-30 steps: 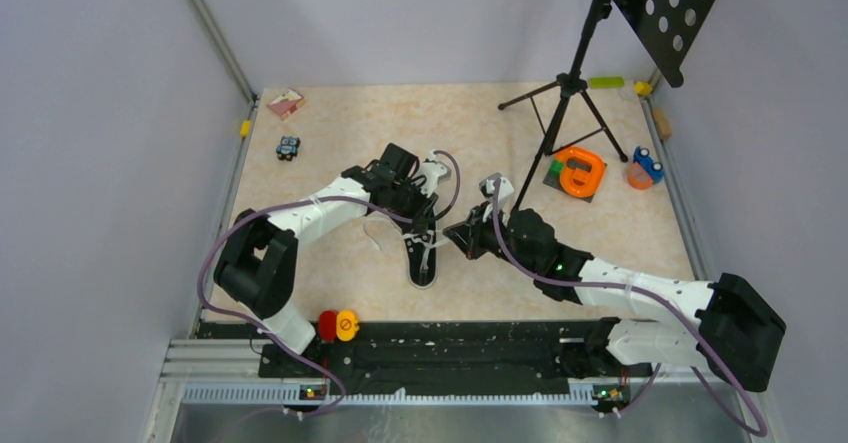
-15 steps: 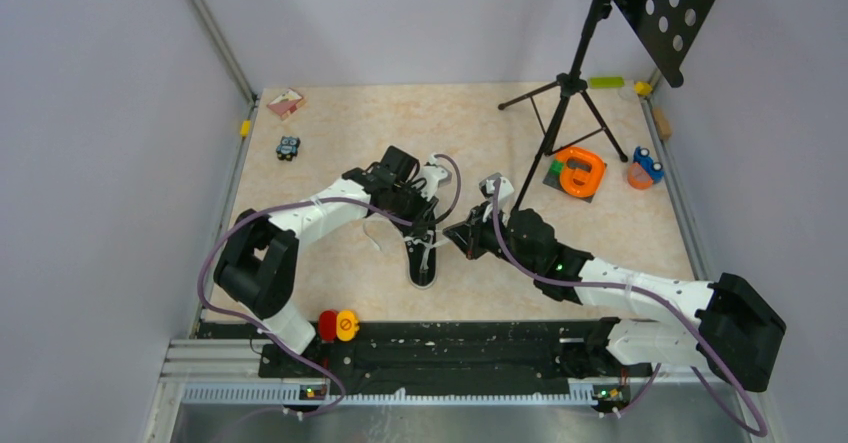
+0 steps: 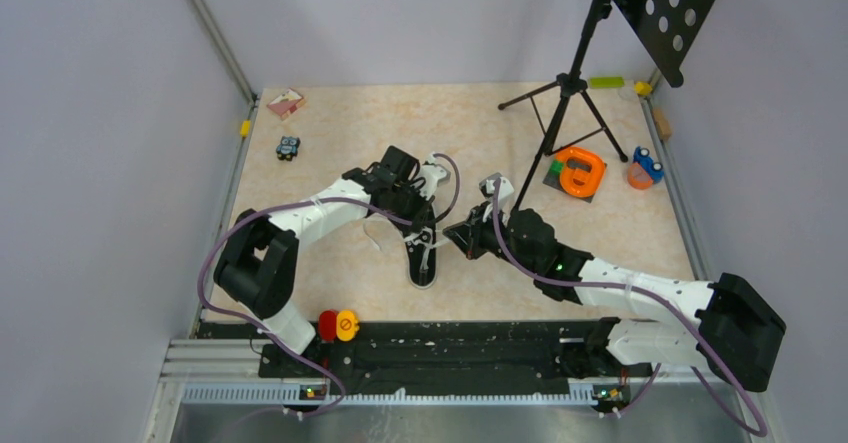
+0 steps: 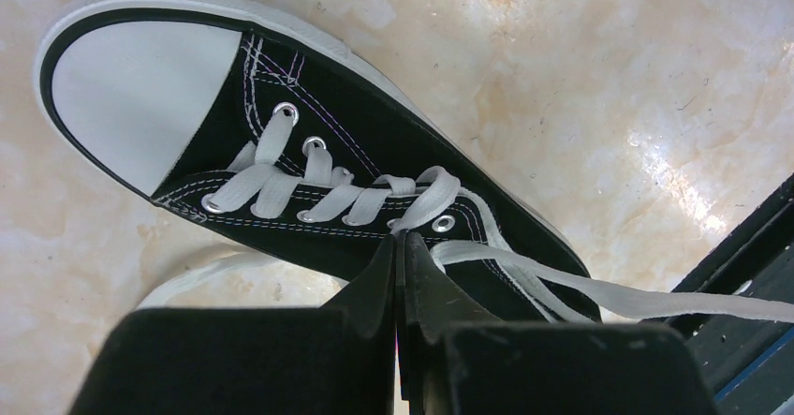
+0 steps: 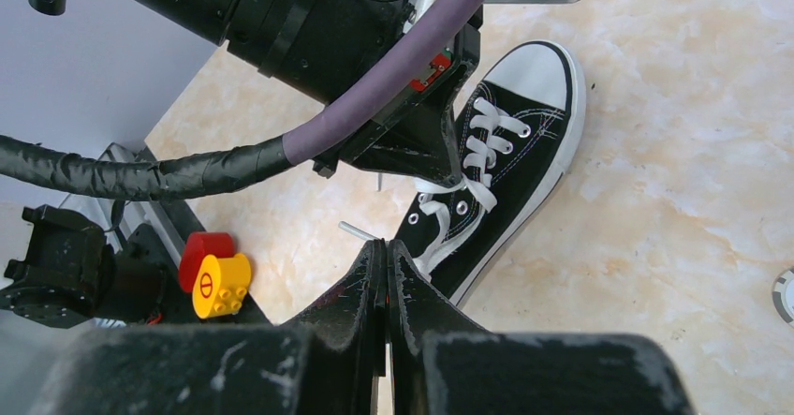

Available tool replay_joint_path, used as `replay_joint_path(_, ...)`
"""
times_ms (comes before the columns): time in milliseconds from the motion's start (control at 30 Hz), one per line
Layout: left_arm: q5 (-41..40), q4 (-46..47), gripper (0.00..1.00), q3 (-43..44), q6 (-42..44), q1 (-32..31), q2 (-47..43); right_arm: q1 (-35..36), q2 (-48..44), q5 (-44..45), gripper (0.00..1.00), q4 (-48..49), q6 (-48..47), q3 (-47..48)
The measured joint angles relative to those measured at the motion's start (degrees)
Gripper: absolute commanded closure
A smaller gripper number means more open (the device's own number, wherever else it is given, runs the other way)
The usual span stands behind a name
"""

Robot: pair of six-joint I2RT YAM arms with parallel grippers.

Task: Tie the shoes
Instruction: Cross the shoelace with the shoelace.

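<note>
The black shoe [image 3: 424,260] lies on the table with its white toe cap [image 4: 140,87] toward the far edge. Its white laces [image 4: 328,200] are threaded through the eyelets. My left gripper [image 4: 398,239] is shut, with its tips at the lace crossing by the top eyelets; I cannot tell if it pinches lace there. It shows over the shoe's tongue [image 3: 428,231]. My right gripper [image 5: 386,243] is shut on a lace end; the aglet [image 5: 356,230] sticks out beside the tips. That lace [image 4: 609,293] runs taut from the shoe's right side. Another lace [image 4: 187,279] lies loose on the table left of the shoe.
A red and yellow block [image 3: 338,325] sits on the black rail at the near edge. A tripod stand [image 3: 565,88], an orange object [image 3: 580,171] and a blue toy [image 3: 645,168] stand back right. A small toy car [image 3: 288,147] and a pink block [image 3: 286,103] lie back left.
My left gripper's jaws have closed at the top eyelets. Both arms and the shoe stay where they were.
</note>
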Motion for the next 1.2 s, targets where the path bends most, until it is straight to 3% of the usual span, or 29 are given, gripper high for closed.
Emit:
replay_joint_path(567, 1.7, -2.4, 1.00, 3.5, -2.5, 0.0, 0.0, 0.0, 0.3, 0.0, 1.00, 0.7, 1.4, -1.9)
replay_joint_path(1200, 6.2, -5.4, 0.97, 6.1, -5.8, 3.2, 0.7, 0.4, 11.7, -1.7, 1.00, 7.5, 7.6, -3.9)
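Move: The laces cross at the shoe's top eyelets, roughly 1 cm behind, 1 cm right of and 1 cm below the closed left fingers; the shoe's middle is 2 cm ahead, 1 cm right and 4 cm below. A loose lace lies 12 cm left and 1 cm ahead on the table. From the right hand, the crossing is about 4 cm ahead, 6 cm left and 9 cm lower. Still pinching lace, the right hand sinks about 7 cm beside the heel while the left lifts its lace 3 cm. ##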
